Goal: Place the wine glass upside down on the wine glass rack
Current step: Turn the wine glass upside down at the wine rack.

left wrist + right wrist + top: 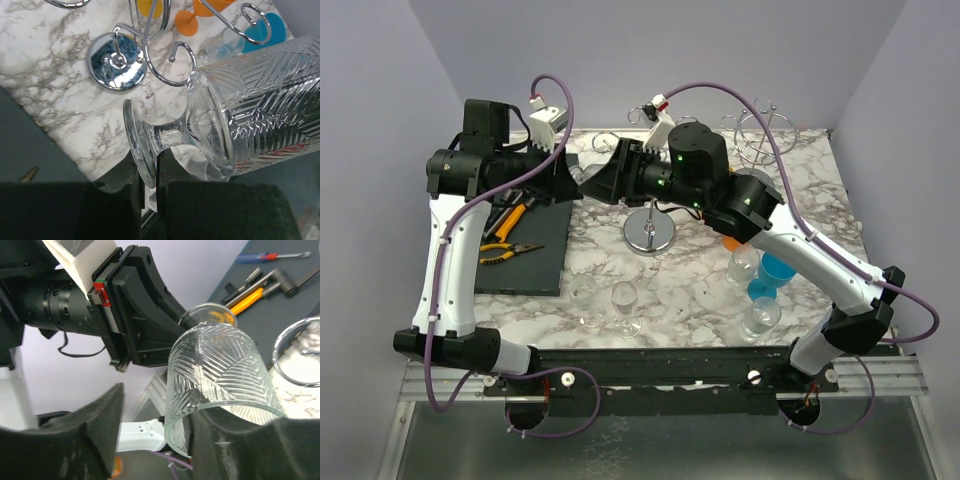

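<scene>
A clear ribbed wine glass (250, 105) lies on its side in the air between the two arms. My left gripper (150, 182) is shut on the edge of its round foot (140, 145). My right gripper (157, 405) is open at the bowl (220, 370). The rim lies against its right finger (235, 440), and the left finger (95, 425) stands well off. In the top view both grippers meet near the glass (588, 178), which is mostly hidden there. The chrome wine glass rack (649, 232) stands just right of it, its base (116, 61) and hooks (165, 60) below the glass.
Clear glasses (583, 297) (625, 300) (760, 315) stand near the front edge, with a blue one (775, 272) and an orange one (732, 242) at the right. A dark mat (525, 265) with pliers (510, 222) lies left. A wire holder (760, 135) stands back right.
</scene>
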### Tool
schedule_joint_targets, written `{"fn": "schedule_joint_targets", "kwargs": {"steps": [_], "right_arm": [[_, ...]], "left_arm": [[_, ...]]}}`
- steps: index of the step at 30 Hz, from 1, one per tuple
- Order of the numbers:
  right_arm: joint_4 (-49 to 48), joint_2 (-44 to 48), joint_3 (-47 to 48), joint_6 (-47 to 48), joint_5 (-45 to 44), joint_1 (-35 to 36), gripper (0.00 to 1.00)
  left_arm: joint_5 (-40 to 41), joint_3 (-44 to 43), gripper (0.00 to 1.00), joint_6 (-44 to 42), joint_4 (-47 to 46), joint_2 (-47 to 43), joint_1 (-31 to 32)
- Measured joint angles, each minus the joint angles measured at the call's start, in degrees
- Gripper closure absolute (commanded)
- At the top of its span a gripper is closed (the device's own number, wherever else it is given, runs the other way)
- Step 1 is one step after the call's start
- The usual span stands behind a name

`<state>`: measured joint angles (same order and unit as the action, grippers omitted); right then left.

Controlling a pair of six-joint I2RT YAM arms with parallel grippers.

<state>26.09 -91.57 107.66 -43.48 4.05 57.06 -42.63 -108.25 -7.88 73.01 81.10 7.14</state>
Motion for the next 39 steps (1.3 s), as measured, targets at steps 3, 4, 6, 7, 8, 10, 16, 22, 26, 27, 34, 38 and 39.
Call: {"fn": "schedule_joint_targets", "kwargs": {"steps": [3, 4, 6, 7, 8, 10, 16, 22, 26, 27, 34, 38, 39], "right_arm": [[-0.17, 0.04, -0.04, -2.23, 2.19, 0.00, 0.33], [-0.31, 0.07, -0.17, -3.08, 2.97, -0.04, 0.31], [-0.46, 0.20, -0.37, -4.63, 4.57, -0.20, 0.24], [-0.50, 0.31, -0.50, -5.16, 5.01, -0.26, 0.18], [-0.57, 0.52, -0.68, -5.73, 5.53, -0.48, 0.14], [-0.61, 1.27, -1.29, -6.75, 6.51, -0.81, 0.12], [0.26, 4.81, -3.28, -7.80, 7.21, -2.51, 0.10], [0.90, 10.05, -5.29, -7.96, 8.63, -4.70, 0.08], [-1.33, 13.22, -7.54, -7.89, 16.39, -6.71, 0.09], [-2.43, 13.62, -8.04, -7.82, 19.02, -7.08, 0.09], [-6.27, 12.63, -7.67, -5.60, 31.76, -7.26, 0.09], [-4.20, 10.08, -3.61, -3.08, 32.65, -7.26, 0.02], [-1.68, 8.94, -1.25, -1.79, 31.76, -7.26, 0.00]], "left_arm": [[2.03, 1.40, 1.00, -2.80, -1.62, -1.55, 0.24], [2.80, 1.84, 1.00, -3.65, -2.08, -2.23, 0.28], [4.13, 2.47, 1.00, -5.14, -2.84, -3.41, 0.28], [4.83, 2.71, 1.00, -5.88, -3.28, -3.98, 0.28], [5.25, 2.93, 1.00, -6.56, -3.63, -4.39, 0.35], [5.99, 3.76, 1.00, -7.91, -4.61, -5.55, 0.39], [7.34, 5.95, 1.00, -10.49, -6.97, -7.45, 0.39], [7.78, 5.97, 1.00, -11.74, -8.79, -7.82, 0.39], [7.80, 5.97, 1.00, -12.83, -9.75, -7.87, 0.39], [7.80, 5.97, 1.00, -13.14, -10.08, -7.91, 0.39], [7.78, 5.97, 1.00, -14.67, -10.80, -8.07, 0.39], [7.65, 5.97, 1.00, -15.89, -10.82, -8.41, 0.39], [7.39, 5.99, 1.00, -16.48, -10.82, -8.70, 0.39]]}}
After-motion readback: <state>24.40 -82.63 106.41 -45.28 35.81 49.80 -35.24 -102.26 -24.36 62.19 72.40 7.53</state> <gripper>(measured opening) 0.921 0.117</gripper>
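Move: The wine glass, its foot already pinched by the left fingers, has its middle about 4 cm left of the right hand point, 2 ahead and 2 below; its rim is still among the parting right fingers. The wine glass rack stands some 11 cm ahead of the left hand and 14 to its right, its middle about 20 below. From that hand the tool board lies about 14 ahead, 16 left and 35 down, and the nearest standing glass 8 back, straight below by 28. The wine glass stays pinched by its foot in the left hand, which rises and shifts left a couple of centimetres each and turns roughly 25 degrees so the mouth tips downwards. The right fingers open wide and come free of the bowl; that hand first eases back, then pulls right and up and finally farther back, about 12 cm in all, turning counter-clockwise. ##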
